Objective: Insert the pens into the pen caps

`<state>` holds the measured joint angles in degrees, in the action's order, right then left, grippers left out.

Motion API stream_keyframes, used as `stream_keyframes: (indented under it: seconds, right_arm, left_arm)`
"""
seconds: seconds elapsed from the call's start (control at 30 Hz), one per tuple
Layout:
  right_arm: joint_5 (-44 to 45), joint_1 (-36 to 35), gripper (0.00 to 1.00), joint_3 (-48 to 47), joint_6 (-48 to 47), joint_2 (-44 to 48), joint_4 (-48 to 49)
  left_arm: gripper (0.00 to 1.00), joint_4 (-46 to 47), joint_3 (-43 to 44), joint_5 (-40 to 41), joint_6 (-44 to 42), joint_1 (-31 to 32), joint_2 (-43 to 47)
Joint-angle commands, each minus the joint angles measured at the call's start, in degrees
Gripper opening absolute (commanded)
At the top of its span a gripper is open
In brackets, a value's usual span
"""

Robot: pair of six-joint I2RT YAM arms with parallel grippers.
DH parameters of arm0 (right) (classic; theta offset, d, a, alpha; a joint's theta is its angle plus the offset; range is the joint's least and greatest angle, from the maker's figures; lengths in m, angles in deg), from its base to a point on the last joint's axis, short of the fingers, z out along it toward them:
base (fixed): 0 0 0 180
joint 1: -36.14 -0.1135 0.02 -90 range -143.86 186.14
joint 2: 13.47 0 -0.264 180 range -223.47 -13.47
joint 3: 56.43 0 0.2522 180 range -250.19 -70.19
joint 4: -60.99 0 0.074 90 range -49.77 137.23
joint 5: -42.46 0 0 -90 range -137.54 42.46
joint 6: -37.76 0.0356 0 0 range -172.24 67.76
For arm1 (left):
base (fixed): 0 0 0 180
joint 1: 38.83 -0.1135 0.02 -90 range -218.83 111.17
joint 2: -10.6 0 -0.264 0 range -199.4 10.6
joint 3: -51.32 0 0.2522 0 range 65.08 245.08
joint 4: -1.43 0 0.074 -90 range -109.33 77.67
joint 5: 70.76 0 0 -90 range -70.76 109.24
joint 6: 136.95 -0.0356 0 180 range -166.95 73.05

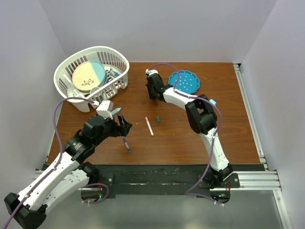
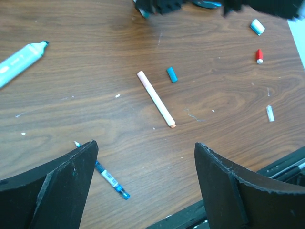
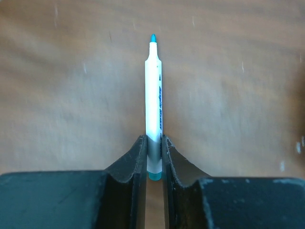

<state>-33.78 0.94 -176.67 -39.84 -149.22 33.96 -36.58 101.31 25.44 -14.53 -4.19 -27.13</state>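
My right gripper (image 3: 153, 145) is shut on the rear end of a white pen (image 3: 153, 90), whose bare teal tip points away from the fingers; seen from above, this gripper (image 1: 151, 90) is beside the blue dish. My left gripper (image 2: 145, 160) hangs open over the table with nothing between its fingers (image 2: 71, 176). Below it lie a dark blue pen (image 2: 110, 179), a white pen with a salmon end (image 2: 156, 98) and a teal cap (image 2: 172, 74). A thick light blue marker (image 2: 19, 61) lies to the left. Red (image 2: 259, 56), light blue (image 2: 257, 26) and grey (image 2: 270, 113) caps lie far right.
A white basket (image 1: 125, 62) holding a round plate (image 1: 88, 75) stands at the back left. A blue dotted dish (image 1: 195, 85) sits at the back centre. The table's near edge and the black mounting rail (image 1: 167, 174) run close below the dark blue pen (image 1: 127, 143).
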Motion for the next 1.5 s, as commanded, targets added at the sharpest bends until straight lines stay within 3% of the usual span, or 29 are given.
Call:
stream_keyframes:
  seconds: [0.0, 0.2, 0.6, 0.83, 1.23, 1.27, 1.33, 1.37, 1.43, 1.47]
  right_arm:
    - [-3.47, 0.05, 0.0, 12.14, 3.84, 11.27, 4.74]
    - [-6.11, 0.04, 0.0, 33.66, 8.15, 25.68, 14.49]
    - [-16.04, -1.45, 0.0, 60.05, 21.68, 53.46, 31.2]
    - [-14.73, -6.63, 0.0, 64.81, 24.68, 65.32, 34.11]
    - [-12.53, -14.28, 0.0, 65.43, 26.09, 69.47, 36.04]
    - [-12.27, -14.37, 0.0, 65.43, 26.18, 69.65, 36.13]
    - [-11.83, -14.63, 0.0, 65.52, 26.53, 70.09, 36.3]
    - [-11.83, -14.81, 0.0, 65.61, 26.71, 70.26, 36.39]
    - [-12.26, -15.07, 0.0, 65.61, 26.71, 70.53, 36.31]
    - [-12.7, -15.07, 0.03, 65.43, 26.71, 70.7, 36.13]
  left_arm:
    - [0.86, 5.34, 0.77, -2.41, 3.25, 0.08, -2.25]
    - [0.82, 17.09, -0.01, -7.93, 9.75, 0.0, -6.91]
    - [0.73, 41.53, -0.54, -15.33, 17.32, -0.53, -23.77]
    - [0.71, 47.62, 1.13, -15.07, 17.41, -0.62, -28.88]
    - [0.58, 55.97, -1.86, -17.35, 18.9, -0.53, -28.53]
    - [0.55, 56.15, -2.3, -17.79, 18.99, -0.53, -28.45]
    - [0.4, 56.77, -3.0, -18.76, 19.25, -0.53, -28.01]
    - [0.28, 57.2, -3.96, -18.85, 19.6, -0.53, -27.83]
    - [0.16, 57.56, -5.37, -19.64, 20.31, -0.53, -26.6]
    - [0.04, 57.47, -5.64, -19.9, 20.4, -0.53, -26.08]
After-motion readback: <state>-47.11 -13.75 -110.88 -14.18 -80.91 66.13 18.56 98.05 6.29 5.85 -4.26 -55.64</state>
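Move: The teal-tipped pen, already gripped near its rear end by the right hand low at the table, lies some 32 cm ahead of the left hand, 13 cm to its right and 15 cm below. From the right hand, the open left gripper is about 29 cm back, 13 cm left and 15 cm higher; the teal cap lies 12 cm back and 3 cm right, the pink-ended pen 16 cm back and 1 cm left, both slightly below. Right hand draws the gripped pen back some 27 cm and up 20; left reaches right and pinches it. ##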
